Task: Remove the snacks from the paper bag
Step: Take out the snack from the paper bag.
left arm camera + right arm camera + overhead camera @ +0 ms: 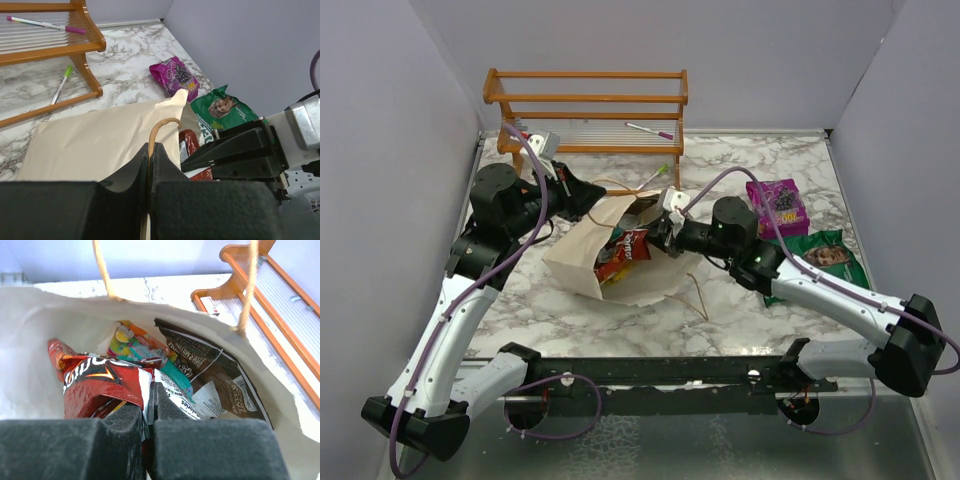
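Note:
The cream paper bag (pixel 578 262) lies on its side mid-table, mouth towards the right arm. My left gripper (pixel 150 148) is shut on its tan string handle (pixel 162 123) and holds the top edge up. My right gripper (pixel 148 391) reaches into the mouth and is shut on the edge of a red snack packet (pixel 97 382), which also shows from above (pixel 632 243). Behind it inside the bag lie a dark brown packet (pixel 215 372) and a teal and yellow packet (pixel 142 347). A purple packet (pixel 777 206) and a green packet (pixel 828 256) rest on the table to the right.
A wooden rack (pixel 585 100) stands at the back with a pink-capped pen (pixel 650 130) on it. A green-capped pen (pixel 62 84) lies under its front rail. The bag's other string handle (pixel 698 296) trails over the marble in front of the bag.

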Available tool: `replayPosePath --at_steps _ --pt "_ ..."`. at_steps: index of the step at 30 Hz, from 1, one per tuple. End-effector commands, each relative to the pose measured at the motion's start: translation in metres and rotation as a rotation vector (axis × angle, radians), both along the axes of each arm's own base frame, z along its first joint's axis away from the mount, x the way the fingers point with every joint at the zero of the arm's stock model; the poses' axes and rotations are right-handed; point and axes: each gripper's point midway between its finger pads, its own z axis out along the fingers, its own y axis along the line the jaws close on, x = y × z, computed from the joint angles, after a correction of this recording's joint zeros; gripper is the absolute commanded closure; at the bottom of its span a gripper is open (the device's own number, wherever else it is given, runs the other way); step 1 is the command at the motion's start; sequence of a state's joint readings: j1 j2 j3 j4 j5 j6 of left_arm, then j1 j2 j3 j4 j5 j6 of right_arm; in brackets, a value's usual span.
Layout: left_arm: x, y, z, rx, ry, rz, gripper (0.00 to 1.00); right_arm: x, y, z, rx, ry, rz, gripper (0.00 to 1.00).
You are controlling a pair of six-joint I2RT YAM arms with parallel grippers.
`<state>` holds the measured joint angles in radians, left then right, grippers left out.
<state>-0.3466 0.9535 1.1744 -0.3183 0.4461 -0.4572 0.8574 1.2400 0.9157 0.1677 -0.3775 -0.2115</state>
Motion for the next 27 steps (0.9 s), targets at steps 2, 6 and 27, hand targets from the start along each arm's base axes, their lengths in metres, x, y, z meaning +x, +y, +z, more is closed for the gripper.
replayPosePath --at_steps 2,6,27 --pt "0.004 0.007 -0.004 0.009 0.002 0.046 1.0 -0.001 -0.002 0.074 0.194 0.056 -0.059 0.99" --pt "0.008 0.007 -0.004 0.007 0.012 0.057 1.0 -0.003 -0.01 0.098 0.235 0.06 -0.079 0.99" --pt "0.011 0.015 -0.009 0.034 0.021 0.102 1.0 -0.025 -0.093 0.149 0.245 -0.062 -0.273 0.99"
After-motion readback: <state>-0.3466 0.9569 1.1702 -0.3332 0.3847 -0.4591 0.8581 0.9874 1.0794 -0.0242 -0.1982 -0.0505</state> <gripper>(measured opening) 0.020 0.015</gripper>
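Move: The red snack packet is already pinched in the right hand, its middle about 5 cm left of that hand and 6 cm below it, inside the paper bag's mouth. On the open table, on the side it is being taken to, the green snack bag lies some 39 cm right, 10 cm ahead and 25 cm below; the purple one some 33 cm right and 26 cm ahead. From the left hand, the green bag is roughly 48 cm right, 7 cm ahead and 36 cm below. Upwards goes the right hand, about 13 cm, keeping its pinch on the red packet and drawing it up through the paper bag's mouth; the fingertips tip up some 15 degrees. As the climb slows, it swings about 6 cm to the right, away from the left hand, turning slightly clockwise. The left hand keeps the bag's handle pinched, almost still. ##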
